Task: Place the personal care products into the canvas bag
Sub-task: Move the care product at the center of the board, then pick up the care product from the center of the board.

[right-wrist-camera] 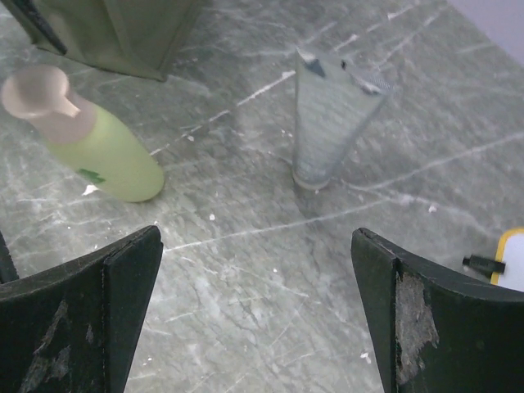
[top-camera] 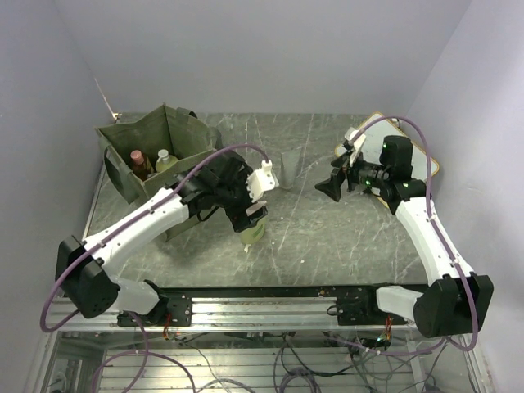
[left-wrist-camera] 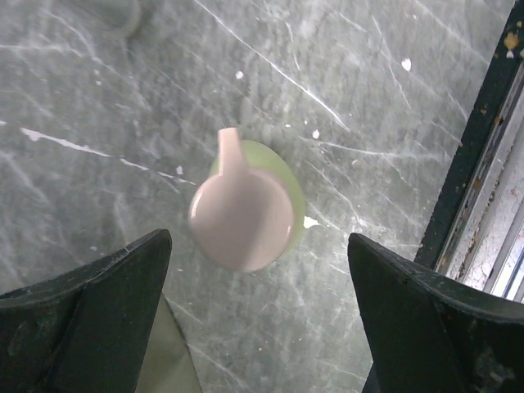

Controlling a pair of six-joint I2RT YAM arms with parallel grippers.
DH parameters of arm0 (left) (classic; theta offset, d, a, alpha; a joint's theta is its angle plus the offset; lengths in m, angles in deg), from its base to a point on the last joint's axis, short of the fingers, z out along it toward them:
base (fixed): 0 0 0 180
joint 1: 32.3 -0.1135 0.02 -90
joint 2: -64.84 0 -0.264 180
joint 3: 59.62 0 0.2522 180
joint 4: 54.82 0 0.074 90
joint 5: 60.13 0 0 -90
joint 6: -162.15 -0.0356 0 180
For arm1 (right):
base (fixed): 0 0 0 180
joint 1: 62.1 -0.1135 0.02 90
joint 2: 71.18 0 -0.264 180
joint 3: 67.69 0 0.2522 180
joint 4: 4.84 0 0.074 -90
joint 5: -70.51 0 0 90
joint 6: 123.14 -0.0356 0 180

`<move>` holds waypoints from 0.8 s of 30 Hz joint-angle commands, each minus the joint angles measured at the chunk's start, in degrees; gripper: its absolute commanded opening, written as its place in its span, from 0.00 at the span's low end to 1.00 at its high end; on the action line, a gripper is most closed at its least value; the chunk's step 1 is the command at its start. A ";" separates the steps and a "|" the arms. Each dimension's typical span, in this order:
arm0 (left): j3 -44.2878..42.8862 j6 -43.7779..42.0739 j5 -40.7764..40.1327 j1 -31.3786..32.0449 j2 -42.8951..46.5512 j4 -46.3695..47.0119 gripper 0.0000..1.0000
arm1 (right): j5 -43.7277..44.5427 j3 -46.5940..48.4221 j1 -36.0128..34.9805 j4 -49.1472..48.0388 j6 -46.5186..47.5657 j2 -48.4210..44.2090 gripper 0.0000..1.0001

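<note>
A yellow-green bottle (top-camera: 254, 234) with a pale pink cap stands upright on the marble table. My left gripper (top-camera: 249, 218) hovers right over it, open. In the left wrist view the bottle (left-wrist-camera: 246, 217) sits just beyond my left gripper (left-wrist-camera: 258, 241), untouched. A translucent grey tube (top-camera: 288, 170) stands on its cap mid-table. My right gripper (top-camera: 336, 185) is open to the tube's right, holding nothing. In the right wrist view the tube (right-wrist-camera: 332, 115) and bottle (right-wrist-camera: 102, 151) lie ahead of my right gripper (right-wrist-camera: 255, 233). The olive canvas bag (top-camera: 176, 127) stands at the far left with two bottles (top-camera: 137, 160) showing inside.
A wood-framed whiteboard (top-camera: 430, 162) lies at the far right under the right arm, its corner (right-wrist-camera: 512, 262) near my right finger. The bag's lower wall (right-wrist-camera: 115, 33) shows beyond the bottle. A metal rail (top-camera: 262, 299) runs along the near table edge.
</note>
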 commanded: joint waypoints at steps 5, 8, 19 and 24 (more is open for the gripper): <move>1.86 -0.48 -1.12 2.09 -4.20 6.35 0.96 | -5.74 -6.02 6.82 -3.33 -0.51 -3.45 1.00; 1.54 0.52 -0.67 2.09 -5.36 7.22 0.86 | -7.15 -6.81 7.88 -3.21 -0.13 -3.62 1.00; -1.02 -0.07 -0.88 2.15 -7.55 4.38 0.48 | -7.76 -7.05 8.79 -2.61 0.66 -3.00 1.00; -4.32 -1.53 0.97 2.12 -6.89 1.17 0.14 | -7.97 -7.08 9.05 -2.56 0.47 -2.56 1.00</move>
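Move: The green pump bottle stands upright just under the left hand's open fingers: its middle is about 9 cm below, some 3 cm to the right and 1 cm ahead. From this hand, the canvas bag's middle is about 25 cm to the left, 13 cm ahead and 5 cm lower, and the silver tube some 12 cm to the right, 16 cm ahead and 11 cm lower. From the right hand, the bottle lies about 20 cm left, 6 cm back and 13 cm below. The left hand sinks about 4 cm, easing some 2 cm to the right and slightly forward, onto the top of the green bottle; from wide open, its fingers close partway as it goes down and pinch the bottle at its cap and neck from both sides, the wrist barely turning. The right hand, empty and wide open, finishes backing away, going about 3 cm to its right while dipping some 3 cm and coming partly back up, then holds there. ##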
